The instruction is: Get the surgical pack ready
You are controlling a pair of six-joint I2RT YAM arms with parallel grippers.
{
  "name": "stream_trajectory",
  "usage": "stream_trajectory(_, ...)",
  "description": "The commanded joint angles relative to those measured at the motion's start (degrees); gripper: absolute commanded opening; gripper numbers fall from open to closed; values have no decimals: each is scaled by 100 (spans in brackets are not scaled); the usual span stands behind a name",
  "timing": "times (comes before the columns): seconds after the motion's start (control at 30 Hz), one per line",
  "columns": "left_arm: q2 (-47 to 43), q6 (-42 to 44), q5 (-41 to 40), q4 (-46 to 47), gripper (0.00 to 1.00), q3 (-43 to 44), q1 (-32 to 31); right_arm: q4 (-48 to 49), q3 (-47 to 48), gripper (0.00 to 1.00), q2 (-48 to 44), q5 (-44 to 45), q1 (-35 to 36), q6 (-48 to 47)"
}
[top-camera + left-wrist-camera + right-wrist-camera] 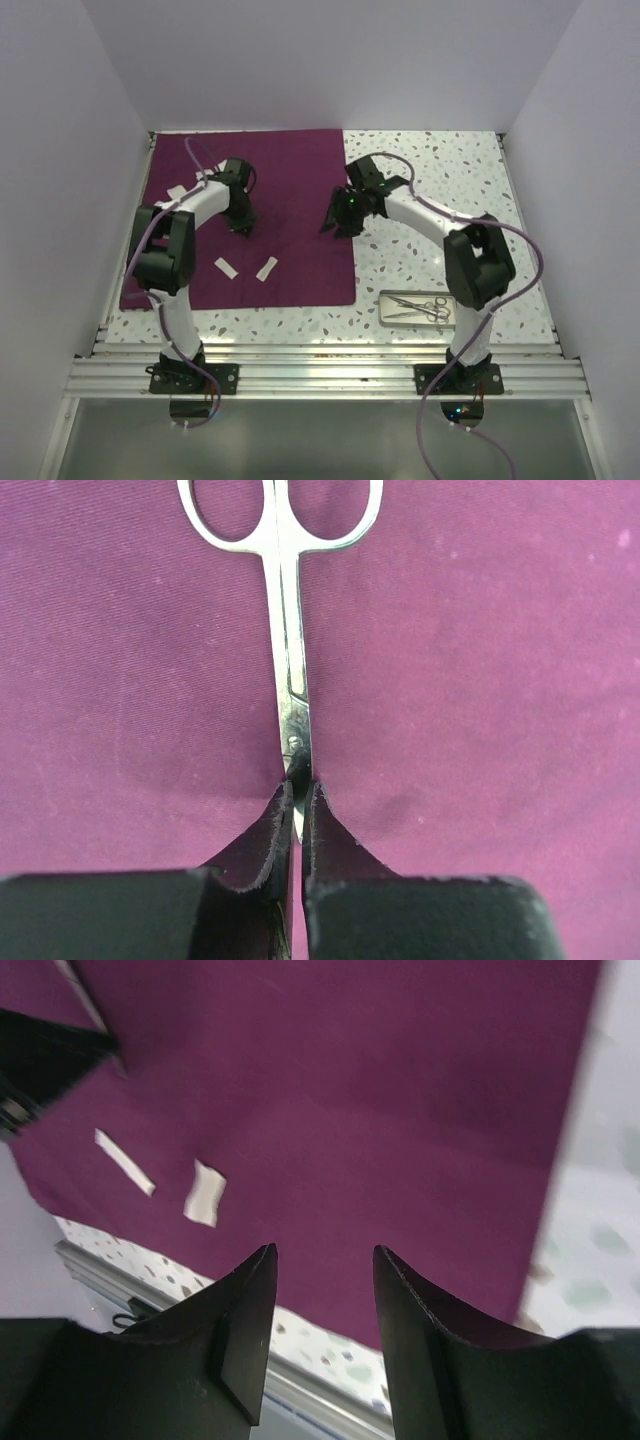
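The plum-purple cloth (290, 200) lies flat on the left half of the table. My left gripper (298, 795) is low over it and shut on the blade end of a pair of silver scissors (285, 630), whose finger rings point away from me. In the top view that gripper (240, 226) hides the scissors. My right gripper (325, 1255) hangs open and empty above the cloth's right part (400, 1110). Two white gauze pads (226, 267) (266, 268) lie near the cloth's front edge. A small steel tray (395, 318) at the front right holds more silver instruments (425, 306).
More small white pads (178, 192) lie on the cloth by the left arm. The speckled tabletop (440, 170) is bounded by white walls at the back and sides. An aluminium rail (320, 365) runs along the near edge.
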Motion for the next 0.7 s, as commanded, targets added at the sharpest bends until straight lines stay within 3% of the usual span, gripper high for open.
stream_trajectory(0.0,-443,178,556,166,0,-446,-9,842,904,48,559,-623,218,232)
stream_trajectory(0.37,-1165,441,1048,500,0,-1352,-9,1853,2770,45,2589,-1028,940,971)
stream_trajectory(0.67,-1437,564,1110,720,0,-1756,-1,1371,4150,42,3549,-809,1274,1077)
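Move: My left hand already pinches the scissors by the blades; their middle lies about 4 cm ahead of it and 1 cm to the left, just below hand height, rings pointing away. From my right hand the scissors are some 27 cm to the left, 9 cm farther out and 9 cm down. Behind my left hand lie two white strips: the left strip 11 cm back and 4 cm left, the right strip 11 cm back and 8 cm right. Keeping my pinch on the scissors' blades, I draw my left hand back about 6 cm and slightly right, low over the cloth, turning a little clockwise. My open right hand sweeps some 21 cm left to the scissors, going slightly forward early on and sinking late, and rolls about 20 degrees so its fingers point more to the left; it stays open near the shank. ##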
